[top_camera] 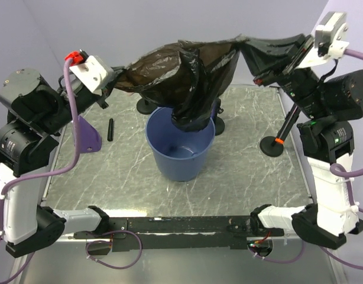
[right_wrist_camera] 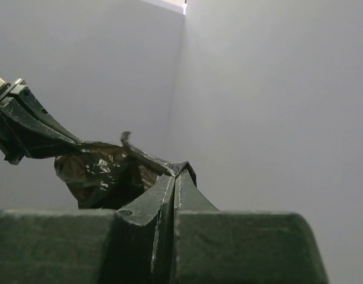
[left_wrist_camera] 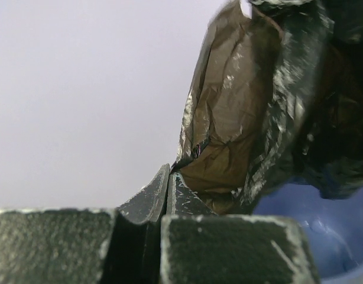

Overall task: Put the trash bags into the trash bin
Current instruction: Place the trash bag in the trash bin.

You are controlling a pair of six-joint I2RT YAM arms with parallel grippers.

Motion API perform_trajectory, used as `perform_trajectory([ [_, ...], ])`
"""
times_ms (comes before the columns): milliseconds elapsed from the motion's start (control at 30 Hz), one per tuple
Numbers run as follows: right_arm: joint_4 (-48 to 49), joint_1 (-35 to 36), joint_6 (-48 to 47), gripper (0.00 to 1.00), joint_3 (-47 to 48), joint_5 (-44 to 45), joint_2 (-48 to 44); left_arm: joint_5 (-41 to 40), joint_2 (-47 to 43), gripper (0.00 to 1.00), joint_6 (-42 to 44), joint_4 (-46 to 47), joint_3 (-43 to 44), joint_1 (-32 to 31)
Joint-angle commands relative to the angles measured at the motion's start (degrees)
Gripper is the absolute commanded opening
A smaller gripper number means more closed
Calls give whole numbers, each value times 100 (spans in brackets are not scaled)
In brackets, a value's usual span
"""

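A black trash bag [top_camera: 187, 77] hangs stretched between both arms above the table. Its lower end hangs in the air above the blue trash bin [top_camera: 180, 151], which stands upright mid-table. My left gripper [top_camera: 117, 77] is shut on the bag's left edge, and my right gripper [top_camera: 252, 50] is shut on its right edge. The left wrist view has the closed fingertips [left_wrist_camera: 168, 177] pinching the crinkled bag [left_wrist_camera: 240, 112], with the bin's blue rim [left_wrist_camera: 323, 219] below. From the right wrist, the gripper [right_wrist_camera: 175, 177] clamps the bag's film [right_wrist_camera: 104, 168], which runs off to the left.
A purple block [top_camera: 87, 135] and a small black stick [top_camera: 110, 129] lie at the table's left. Black round-footed stands sit behind the bin [top_camera: 147, 106] and at the right [top_camera: 274, 145]. A black bar [top_camera: 181, 225] runs along the near edge.
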Motion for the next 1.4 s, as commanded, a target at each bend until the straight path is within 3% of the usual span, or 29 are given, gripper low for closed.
perform_trajectory([
  [0,85,39,201,0,-998,-94,-421,318,-245,1,-89,-25,-551,17],
  [333,252,31,26,0,-3303,178,-1117,398,-509,1,-624,721,-2609,17],
  [700,-151,-390,-90,0,-4666,643,-1196,64,370,1,-871,1039,-3084,209],
  [867,-881,-1067,333,0,-4368,434,-1195,265,450,1,-1100,592,-2567,868],
  [1133,-1987,-1112,-378,0,-4885,-1350,-1994,2778,-209,1,-907,-690,-3163,1168],
  [1367,-3043,-1112,-1108,0,-5457,-1404,-3041,2122,-1096,1,-871,-1027,-3963,1186],
])
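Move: Both hands already hold the trash bag by its edge, stretched high over the trash bin. The bin's middle lies roughly 7 cm ahead of the left hand, 13 cm to its right and 46 cm below. From the right hand it is about 10 cm ahead, 11 cm left and 56 cm below. The purple microphone stands some 20 cm beyond the bin and 14 cm right of it; a black marker lies about 22 cm ahead of the left hand, 16 cm left, on the table. Keeping their pinch on the bag's edge, both hands swing it fast down towards the bin's mouth, the left by about 25 cm, the right by nearly 35 cm. On the way they swing forward some 11 cm, then pull back again, while both wrists tip well downward, about 40 degrees. ##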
